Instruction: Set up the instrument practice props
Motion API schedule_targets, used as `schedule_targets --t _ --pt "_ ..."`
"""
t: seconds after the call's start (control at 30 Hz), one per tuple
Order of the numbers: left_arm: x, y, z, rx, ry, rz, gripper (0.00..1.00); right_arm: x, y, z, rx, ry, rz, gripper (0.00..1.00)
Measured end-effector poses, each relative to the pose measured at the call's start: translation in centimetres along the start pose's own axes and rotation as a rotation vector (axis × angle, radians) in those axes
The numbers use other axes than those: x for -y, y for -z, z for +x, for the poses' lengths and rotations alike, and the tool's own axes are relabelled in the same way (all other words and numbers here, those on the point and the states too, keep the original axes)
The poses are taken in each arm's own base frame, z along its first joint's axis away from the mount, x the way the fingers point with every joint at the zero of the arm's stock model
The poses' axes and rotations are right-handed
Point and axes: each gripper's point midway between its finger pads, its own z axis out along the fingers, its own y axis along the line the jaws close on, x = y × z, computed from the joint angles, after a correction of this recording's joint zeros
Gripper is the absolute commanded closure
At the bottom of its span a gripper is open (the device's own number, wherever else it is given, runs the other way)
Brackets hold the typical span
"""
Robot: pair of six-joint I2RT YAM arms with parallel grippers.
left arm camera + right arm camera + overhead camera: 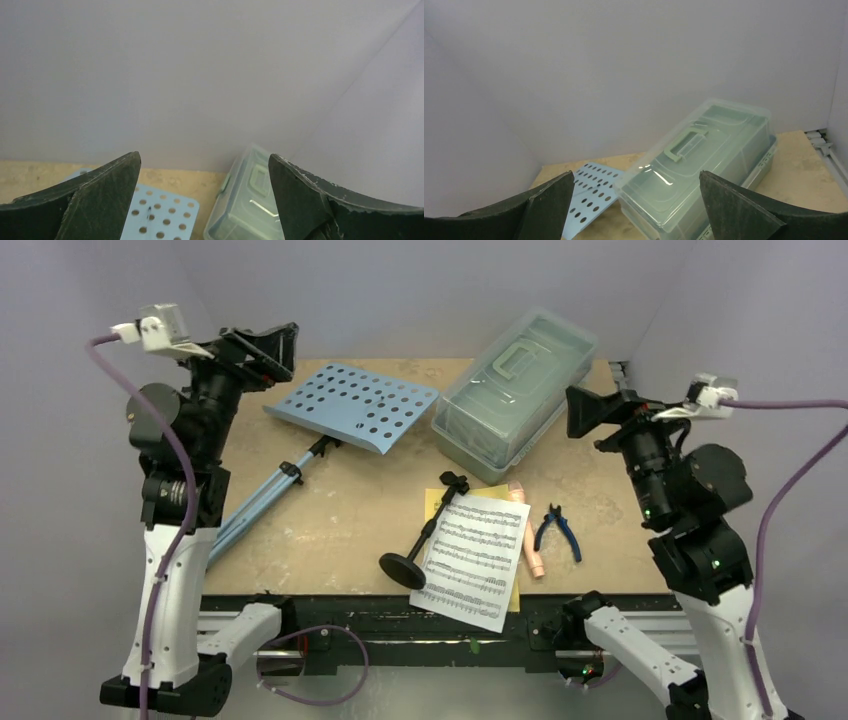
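Observation:
The light blue perforated music stand (350, 405) lies flat at the table's back left, its folded tripod legs (255, 505) pointing to the near left. White music sheets (475, 560) rest on a yellow sheet (432, 502) near the front edge. The black mic stand (425, 535) lies on its side across them, round base (402, 570) nearest me. A peach-pink toy microphone (528, 540) lies just right of the sheets. My left gripper (262, 350) (204, 157) hangs open and empty above the music stand (165, 215). My right gripper (590, 415) (636, 175) is open and empty, raised right of the box.
A clear lidded plastic box (515, 390) (704, 160) (250, 205) with a green handle stands at the back right, close to the music stand's plate (594, 192). Blue-handled pliers (557, 530) lie right of the microphone. Grey walls close in the back and both sides.

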Motion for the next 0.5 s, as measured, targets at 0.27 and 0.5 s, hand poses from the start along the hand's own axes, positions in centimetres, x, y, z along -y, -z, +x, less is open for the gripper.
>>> schedule_targets --t 0.27,0.5 --pt "-5.9 0.5 10.7 -0.290 0.026 -0.167 0.00 -2.6 -5.9 9.2 -0.285 -0.012 -0.092 0.01" --pt "-7.5 3.3 12.4 -0.328 0.013 -0.237 0.00 -8.7 -7.1 23.3 -0.601 -0.289 -0.347 0.01"
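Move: From the left hand the blue music stand's tray lies about 28 cm straight ahead and 50 below, its legs 14 cm to the left, level with the hand, and the clear box roughly 32 ahead and 44 right. From the right hand the tray is some 36 cm ahead, 42 left and 45 down; the box stands 36 straight ahead, and the black stand lies about 27 to the left, level with the hand. Swing the right gripper left and down together, just under 20 cm each way, with some 8 cm of forward reach early on, across in front of the box towards the music stand's tray; turn it counter-clockwise and tip it down as it goes. Lower the left gripper about 15 cm towards the tray, easing a little forward and then partly back, tipping down some 25 degrees. Keep both open, touching nothing. ##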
